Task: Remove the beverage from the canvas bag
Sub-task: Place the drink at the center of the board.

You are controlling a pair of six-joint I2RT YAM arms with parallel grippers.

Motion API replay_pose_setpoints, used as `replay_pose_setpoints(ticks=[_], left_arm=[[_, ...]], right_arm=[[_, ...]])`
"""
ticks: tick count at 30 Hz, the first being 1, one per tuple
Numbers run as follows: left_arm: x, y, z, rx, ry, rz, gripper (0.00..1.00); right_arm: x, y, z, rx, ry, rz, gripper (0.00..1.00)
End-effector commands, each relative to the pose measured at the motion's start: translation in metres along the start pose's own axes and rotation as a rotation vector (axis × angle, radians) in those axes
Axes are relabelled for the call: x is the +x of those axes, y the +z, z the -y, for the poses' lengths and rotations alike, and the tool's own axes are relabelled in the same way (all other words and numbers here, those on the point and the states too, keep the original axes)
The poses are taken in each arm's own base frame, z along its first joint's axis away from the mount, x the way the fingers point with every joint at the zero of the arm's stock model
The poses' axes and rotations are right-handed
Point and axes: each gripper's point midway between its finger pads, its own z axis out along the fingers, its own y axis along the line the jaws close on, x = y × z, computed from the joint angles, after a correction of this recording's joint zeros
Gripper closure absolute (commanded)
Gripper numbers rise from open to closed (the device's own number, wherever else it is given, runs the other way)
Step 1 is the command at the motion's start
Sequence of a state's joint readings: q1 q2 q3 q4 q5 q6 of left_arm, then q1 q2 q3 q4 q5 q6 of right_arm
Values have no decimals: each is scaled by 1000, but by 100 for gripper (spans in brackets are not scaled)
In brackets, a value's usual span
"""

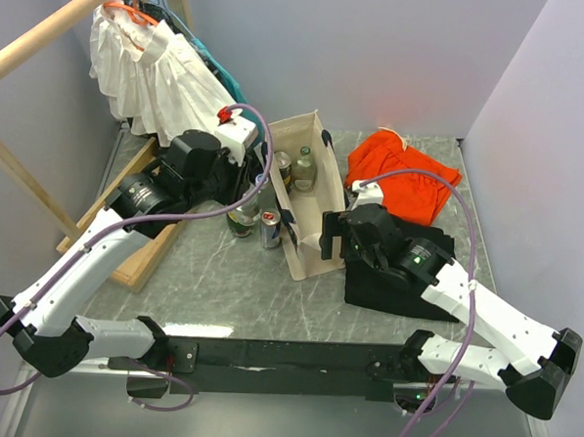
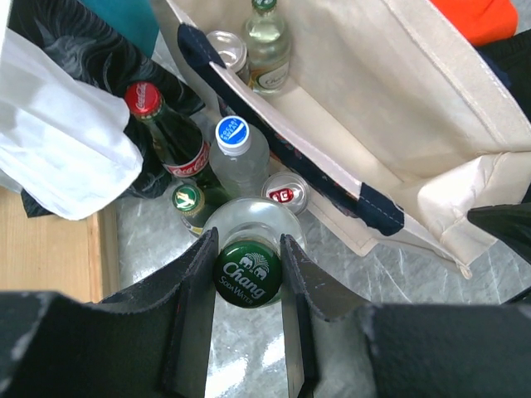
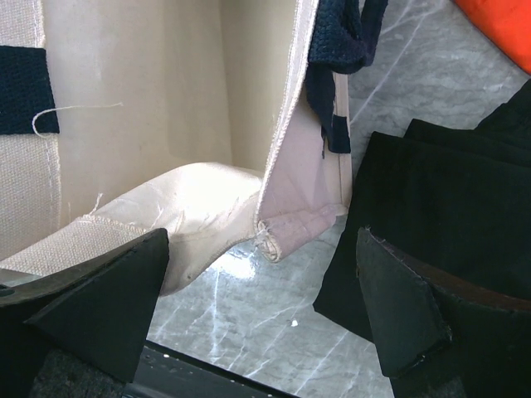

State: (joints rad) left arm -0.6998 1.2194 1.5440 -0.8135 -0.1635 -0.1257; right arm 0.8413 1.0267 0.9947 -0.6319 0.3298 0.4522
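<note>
The beige canvas bag (image 1: 308,195) stands open mid-table, its black strap (image 2: 282,145) draped over the rim. Inside it I see a clear bottle (image 2: 267,50) and a can (image 2: 226,48). My left gripper (image 2: 247,249) is shut on the neck of a clear soda-water bottle (image 2: 253,217) with a green cap, outside the bag at its left side. Around it stand a cola bottle (image 2: 170,137), a blue-capped water bottle (image 2: 236,153), a small green-capped bottle (image 2: 189,199) and a silver-and-blue can (image 2: 284,192). My right gripper (image 3: 257,307) is open at the bag's near corner (image 3: 274,232), holding nothing.
An orange cloth (image 1: 402,170) lies at the back right. Black fabric (image 1: 407,273) is spread under the right arm. A white garment (image 1: 153,74) hangs from a wooden rail (image 1: 47,29) at the left, above a wooden base (image 1: 143,255).
</note>
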Motion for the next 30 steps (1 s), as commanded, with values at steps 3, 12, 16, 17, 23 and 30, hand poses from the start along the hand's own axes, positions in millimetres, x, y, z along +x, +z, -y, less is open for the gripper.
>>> replay_pose_setpoints(ticks=[3, 12, 16, 17, 23, 30], left_arm=[[-59, -24, -6, 5, -76, 253, 99], [-41, -9, -21, 10, -110, 219, 99], [-34, -2, -23, 14, -123, 206, 99], [-33, 0, -22, 23, -133, 203, 99], [-22, 5, -19, 36, -153, 185, 99], [-12, 11, -18, 40, -166, 175, 99]], right_arm=[[-2, -4, -2, -14, -7, 9, 0], [-1, -3, -3, -17, -3, 8, 0], [-1, -2, -4, -16, -8, 3, 0], [-1, -2, -4, -17, -10, 1, 0], [-2, 0, -6, -19, -14, 0, 0], [-1, 3, -6, -17, -20, -7, 0]])
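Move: Below the left hand, which holds the clear Chang bottle by its neck, the free patch of board it is bound for lies about 2 cm ahead and 35 cm down. The green bottle stands 8 cm ahead and level sideways, the Coke bottle 14 cm straight ahead. The can is 6 cm ahead and 8 cm right, the Pocari bottle 9 cm ahead and 5 cm right. From the right hand the patch lies some 28 cm left, 7 cm ahead and 22 cm down. Lowering the Chang bottle towards the board on the near side of the green bottle and can, the left hand sinks about 6 cm. It first slips a couple of centimetres left and slightly forward as it descends, then goes almost straight down, fingers tipping down some 5 degrees and keeping their hold on the neck. ##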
